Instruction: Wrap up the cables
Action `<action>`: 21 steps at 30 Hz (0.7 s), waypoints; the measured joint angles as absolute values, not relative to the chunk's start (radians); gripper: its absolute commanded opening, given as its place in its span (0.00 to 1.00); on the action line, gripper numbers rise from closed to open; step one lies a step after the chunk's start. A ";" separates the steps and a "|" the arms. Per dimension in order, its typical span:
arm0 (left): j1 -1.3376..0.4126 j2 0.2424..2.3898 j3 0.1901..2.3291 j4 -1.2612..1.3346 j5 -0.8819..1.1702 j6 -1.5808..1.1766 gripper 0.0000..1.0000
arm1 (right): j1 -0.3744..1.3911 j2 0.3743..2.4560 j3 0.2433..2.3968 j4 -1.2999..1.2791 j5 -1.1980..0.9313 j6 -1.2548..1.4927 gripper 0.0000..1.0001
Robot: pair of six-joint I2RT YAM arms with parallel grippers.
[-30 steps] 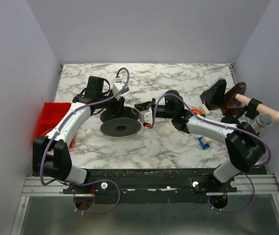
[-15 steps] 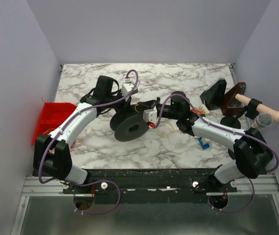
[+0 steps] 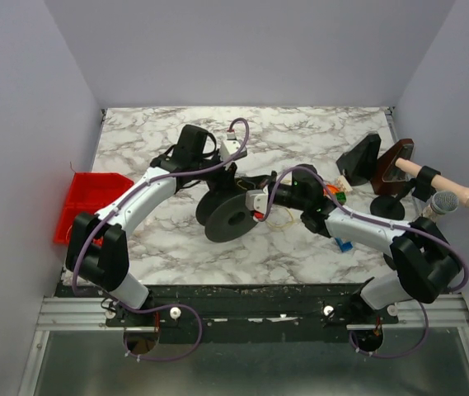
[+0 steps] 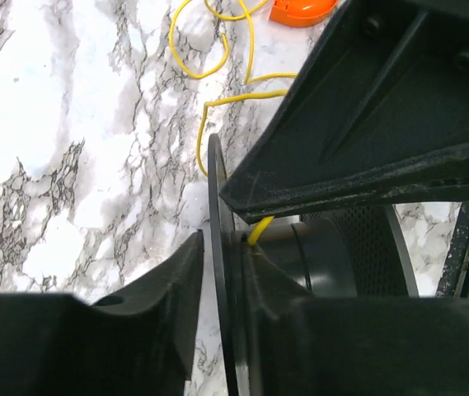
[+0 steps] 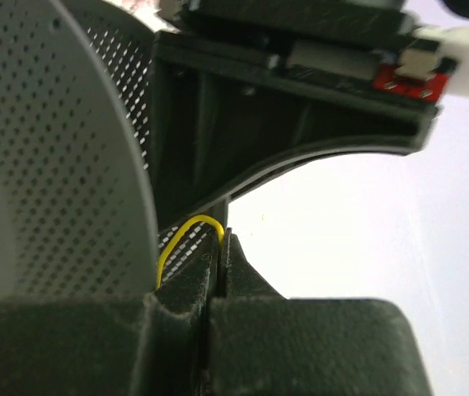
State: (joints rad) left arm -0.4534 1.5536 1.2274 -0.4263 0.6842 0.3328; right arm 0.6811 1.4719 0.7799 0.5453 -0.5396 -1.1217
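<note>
A black spool stands tilted on its edge at the table's middle. My left gripper reaches down over it. In the left wrist view its jaws sit astride the thin flange, open, with a slit of marble showing beside the left finger. The yellow cable runs from loose loops on the marble to the hub. My right gripper is beside the spool, shut on the cable, which arches out of its tips toward the perforated flange. More loops lie to the right.
A red bin sits at the left edge. Black and wooden stands, a wooden handle and a microphone crowd the right side. An orange piece and a blue item lie beneath the right arm.
The spool, already on its edge, turned and shifted right with the left arm. The left jaws closed, then parted again. The right gripper kept its hold on the cable.
</note>
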 measured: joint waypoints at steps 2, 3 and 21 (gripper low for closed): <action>-0.453 1.552 1.229 -0.429 0.691 0.342 0.46 | 0.682 1.459 0.749 0.550 -0.536 -1.107 0.01; -0.452 1.552 1.233 -0.437 0.697 0.350 0.50 | 0.682 1.455 0.738 0.548 -0.536 -1.103 0.01; -0.367 1.482 1.319 -0.662 0.779 0.441 0.73 | 0.682 1.474 0.881 0.338 -0.652 -1.181 0.01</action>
State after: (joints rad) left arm -0.3668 1.4822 1.3193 -0.6617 0.7792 0.4408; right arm 0.6815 1.4738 0.8814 0.3382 -0.6521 -1.1809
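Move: The black spool stands under both my hands. Its middle is about 4 cm back, 2 cm right and 7 cm below my left hand, whose already loosening fingers straddle the far flange's rim. From my right hand, which holds the yellow cable, it lies some 4 cm back, 4 cm left and 9 cm down. The loose cable loop lies about 17 cm right of my left hand, 5 cm back and 15 cm below. My left hand spreads its fingers wide around the far flange, loosening its hold, and lifts about 4 cm while drawing some 3 cm left and slightly back. With my right fingers kept shut on the yellow cable beside the spool, I dip and draw back about 1.5 cm, then rise again and edge left, turning slightly counter-clockwise. ##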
